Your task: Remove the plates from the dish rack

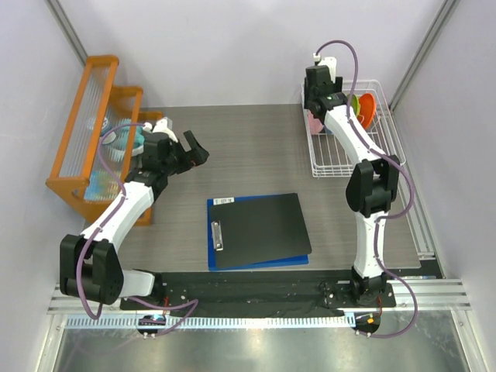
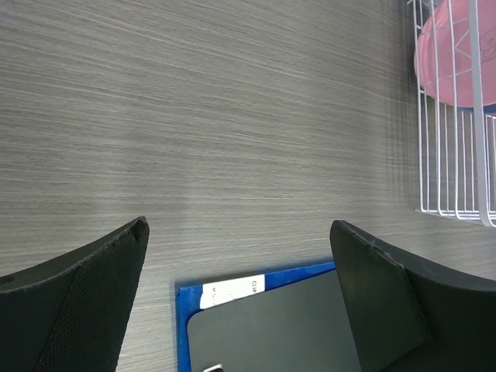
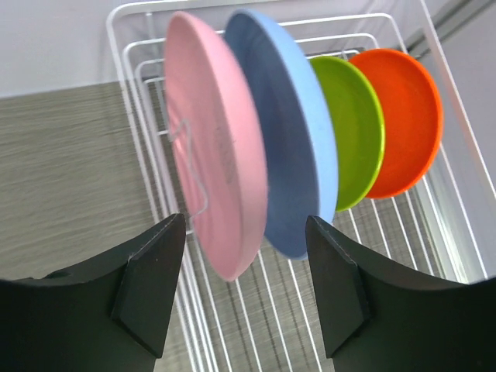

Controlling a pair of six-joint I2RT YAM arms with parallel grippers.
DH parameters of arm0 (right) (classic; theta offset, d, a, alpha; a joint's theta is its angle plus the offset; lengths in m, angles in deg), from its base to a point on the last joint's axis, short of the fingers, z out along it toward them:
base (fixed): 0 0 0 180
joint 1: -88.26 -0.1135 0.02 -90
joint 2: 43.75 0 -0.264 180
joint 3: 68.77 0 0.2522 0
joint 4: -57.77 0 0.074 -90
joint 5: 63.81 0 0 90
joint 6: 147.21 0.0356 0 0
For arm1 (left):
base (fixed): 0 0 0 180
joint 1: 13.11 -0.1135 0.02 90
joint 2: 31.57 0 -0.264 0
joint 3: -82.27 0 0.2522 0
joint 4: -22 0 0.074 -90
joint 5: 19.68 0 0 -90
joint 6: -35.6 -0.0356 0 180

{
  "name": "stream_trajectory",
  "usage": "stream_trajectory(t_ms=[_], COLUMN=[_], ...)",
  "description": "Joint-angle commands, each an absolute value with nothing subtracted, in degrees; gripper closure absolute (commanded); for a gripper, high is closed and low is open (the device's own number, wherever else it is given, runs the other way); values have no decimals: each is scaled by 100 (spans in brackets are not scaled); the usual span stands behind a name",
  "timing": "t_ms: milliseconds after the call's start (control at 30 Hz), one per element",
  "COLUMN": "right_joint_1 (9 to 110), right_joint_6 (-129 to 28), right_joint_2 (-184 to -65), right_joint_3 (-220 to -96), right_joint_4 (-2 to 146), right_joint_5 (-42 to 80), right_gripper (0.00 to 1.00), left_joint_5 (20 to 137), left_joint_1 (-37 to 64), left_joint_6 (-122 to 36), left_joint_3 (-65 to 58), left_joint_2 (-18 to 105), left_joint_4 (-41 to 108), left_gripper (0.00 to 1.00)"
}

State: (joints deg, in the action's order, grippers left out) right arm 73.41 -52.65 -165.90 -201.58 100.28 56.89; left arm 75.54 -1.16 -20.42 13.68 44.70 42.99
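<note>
The white wire dish rack (image 1: 341,159) stands at the table's far right. Four plates stand upright in it in a row: pink (image 3: 217,178), light blue (image 3: 291,147), lime green (image 3: 353,139) and orange (image 3: 403,116). My right gripper (image 3: 244,256) is open just above the rack (image 3: 403,232). The lower rims of the pink and blue plates sit between its fingers (image 3: 147,287), touching neither. From above it (image 1: 322,97) covers most of the plates; pink (image 1: 314,122), lime green and orange (image 1: 367,108) show. My left gripper (image 1: 190,147) is open and empty at the far left, above bare table.
An orange stepped shelf rack (image 1: 85,132) holding teal items stands at the far left. A black clipboard on a blue one (image 1: 260,230) lies at the table's centre, also in the left wrist view (image 2: 271,318). The left wrist view also shows the dish rack's corner (image 2: 449,155) with the pink plate (image 2: 453,54).
</note>
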Motion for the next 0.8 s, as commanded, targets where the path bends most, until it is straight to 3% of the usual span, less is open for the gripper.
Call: stream_trajectory(t_ms=[0, 167, 300, 400, 500, 533, 567, 767], right_joint_1=[7358, 7341, 7332, 7279, 7227, 7209, 7191, 6963], right_joint_6=[-5422, -5606, -5624, -5686, -5686, -5868, -5888, -6213], right_joint_2=[-16934, -17277, -17427, -17497, -17602, -17629, -17646, -17498], right_joint_3=[-20681, -21015, -21138, -21199, -21270, -21279, -21279, -21051], right_joint_4=[10062, 10027, 9992, 9939, 9939, 9930, 9921, 9528], right_joint_5=[6609, 6715, 6750, 6811, 6942, 6969, 7048, 7654], right_gripper=[32, 34, 50, 52, 67, 86, 92, 99], left_joint_5=[7437, 7358, 7313, 7244, 7208, 7208, 7208, 7129], left_joint_1=[-98, -98, -98, -98, -98, -98, -98, -98], left_joint_6=[-2240, -2328, -2363, -2416, -2451, -2443, -2451, -2451], left_joint_3=[1419, 1455, 1472, 1481, 1507, 1533, 1525, 1560], left_joint_2=[4481, 4534, 4604, 4657, 4665, 4666, 4674, 4630], left_joint_4=[4024, 4016, 3989, 3989, 3998, 4007, 4007, 4016], left_gripper=[1, 1, 1, 1, 0, 1, 1, 1])
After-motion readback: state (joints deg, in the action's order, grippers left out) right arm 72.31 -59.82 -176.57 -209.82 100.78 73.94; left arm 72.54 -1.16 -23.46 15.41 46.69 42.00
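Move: The pink plate stands on edge in the rack, its middle about 6 cm ahead of the right hand, 2 cm to the hand's right and 9 cm below. The blue plate is level with it, some 5 cm farther right; beyond, the smaller green and orange plates stand about 12 and 16 cm right of the hand, 6 cm ahead. From the left hand the pink plate lies roughly 20 cm ahead and 40 cm right. The pink plate's upper near rim is taken between the right fingers: the hand sinks about 4 cm while easing forward and right, then the fingers shut and pinch the rim. With them closing, the hand lifts about 1 cm and draws slightly right and back, its left side rolling down and turning clockwise. The empty left hand sinks a little, still open. ##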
